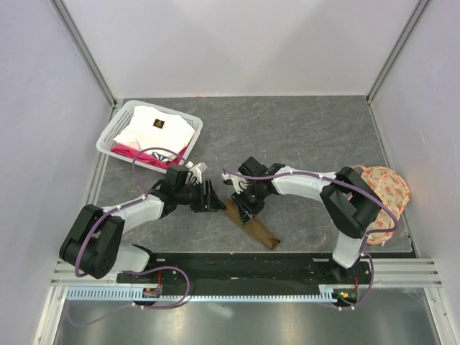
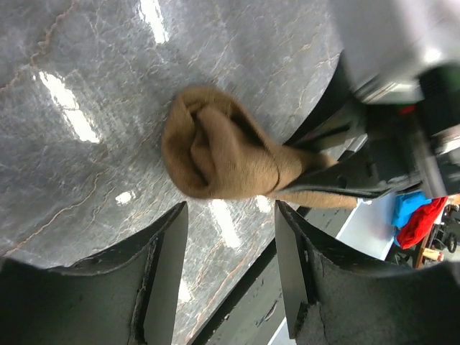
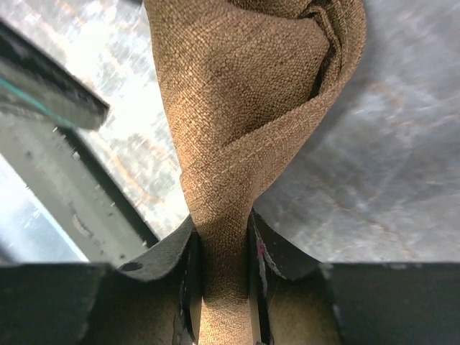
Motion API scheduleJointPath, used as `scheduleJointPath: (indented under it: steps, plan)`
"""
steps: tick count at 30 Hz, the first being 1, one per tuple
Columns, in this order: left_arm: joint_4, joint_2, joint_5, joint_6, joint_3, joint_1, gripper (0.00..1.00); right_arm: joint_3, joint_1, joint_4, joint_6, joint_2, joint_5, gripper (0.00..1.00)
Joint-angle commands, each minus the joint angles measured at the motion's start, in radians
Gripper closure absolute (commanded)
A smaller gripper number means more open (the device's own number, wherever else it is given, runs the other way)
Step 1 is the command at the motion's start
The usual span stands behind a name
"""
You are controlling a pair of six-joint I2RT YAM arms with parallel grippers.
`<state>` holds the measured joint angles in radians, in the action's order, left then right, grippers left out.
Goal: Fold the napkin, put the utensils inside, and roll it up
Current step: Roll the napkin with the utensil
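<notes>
The olive-brown napkin point(image 1: 256, 232) lies rolled into a long bundle near the table's front edge, running from the middle toward the right. My right gripper point(image 1: 247, 204) is shut on its upper left part; in the right wrist view the cloth point(image 3: 244, 93) is pinched between the jaws of the right gripper point(image 3: 223, 231). My left gripper point(image 1: 213, 196) stands open just left of the roll's end. In the left wrist view the bunched napkin end point(image 2: 215, 154) sits just beyond the left gripper point(image 2: 230, 210), with nothing between its fingers. The utensils are hidden.
A white basket point(image 1: 113, 135) at the back left holds a white cloth point(image 1: 154, 128) and a pink one point(image 1: 147, 155). A peach floral fabric piece point(image 1: 387, 188) lies at the right edge behind the right arm. A black rail point(image 1: 237, 264) runs along the front.
</notes>
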<state>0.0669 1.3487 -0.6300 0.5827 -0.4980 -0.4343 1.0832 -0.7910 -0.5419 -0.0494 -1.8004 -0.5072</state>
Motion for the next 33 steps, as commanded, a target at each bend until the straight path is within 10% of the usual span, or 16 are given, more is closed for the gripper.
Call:
scheduleJointPath:
  steps: [1,8,24,33]
  plan:
    - [0.074,0.020,-0.007,-0.015,0.016,-0.003,0.43,0.046,-0.007,0.016,-0.021,0.030,0.165,0.68]
    - [0.085,0.026,-0.004,0.005,0.006,-0.001,0.43,-0.002,-0.106,0.019,-0.093,0.113,0.364,0.66]
    - [-0.061,-0.043,0.073,-0.018,-0.073,0.017,0.41,0.003,-0.228,0.013,-0.155,0.157,0.559,0.24]
    - [-0.121,-0.057,0.017,0.022,-0.092,0.123,0.39,-0.046,-0.228,0.031,-0.136,0.128,0.522,0.23]
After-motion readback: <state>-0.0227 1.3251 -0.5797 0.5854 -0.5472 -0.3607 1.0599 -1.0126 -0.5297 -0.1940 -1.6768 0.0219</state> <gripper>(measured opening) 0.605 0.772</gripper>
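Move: The right fingers are already closed around the rolled napkin; its middle lies about 3 cm nearer the base and 2 cm to the right of them, scarcely lower. The open left gripper hovers some 7 cm to the right hand's left and 3 cm farther out. From the left hand the roll's middle is about 9 cm right, 5 cm back and 4 cm below; the basket stands some 19 cm to the left hand's left and 20 cm ahead. Letting go of the napkin roll, the right fingers open wide around it while the hand edges forward under 2 cm, comes back and ends about 1 cm forward and up; its wrist tilts some 25 degrees, swinging the fingertips forward and steeper down. The left hand, fingers staying open, dips slightly, then draws about 3 cm forward and left, away from the roll's far end. ##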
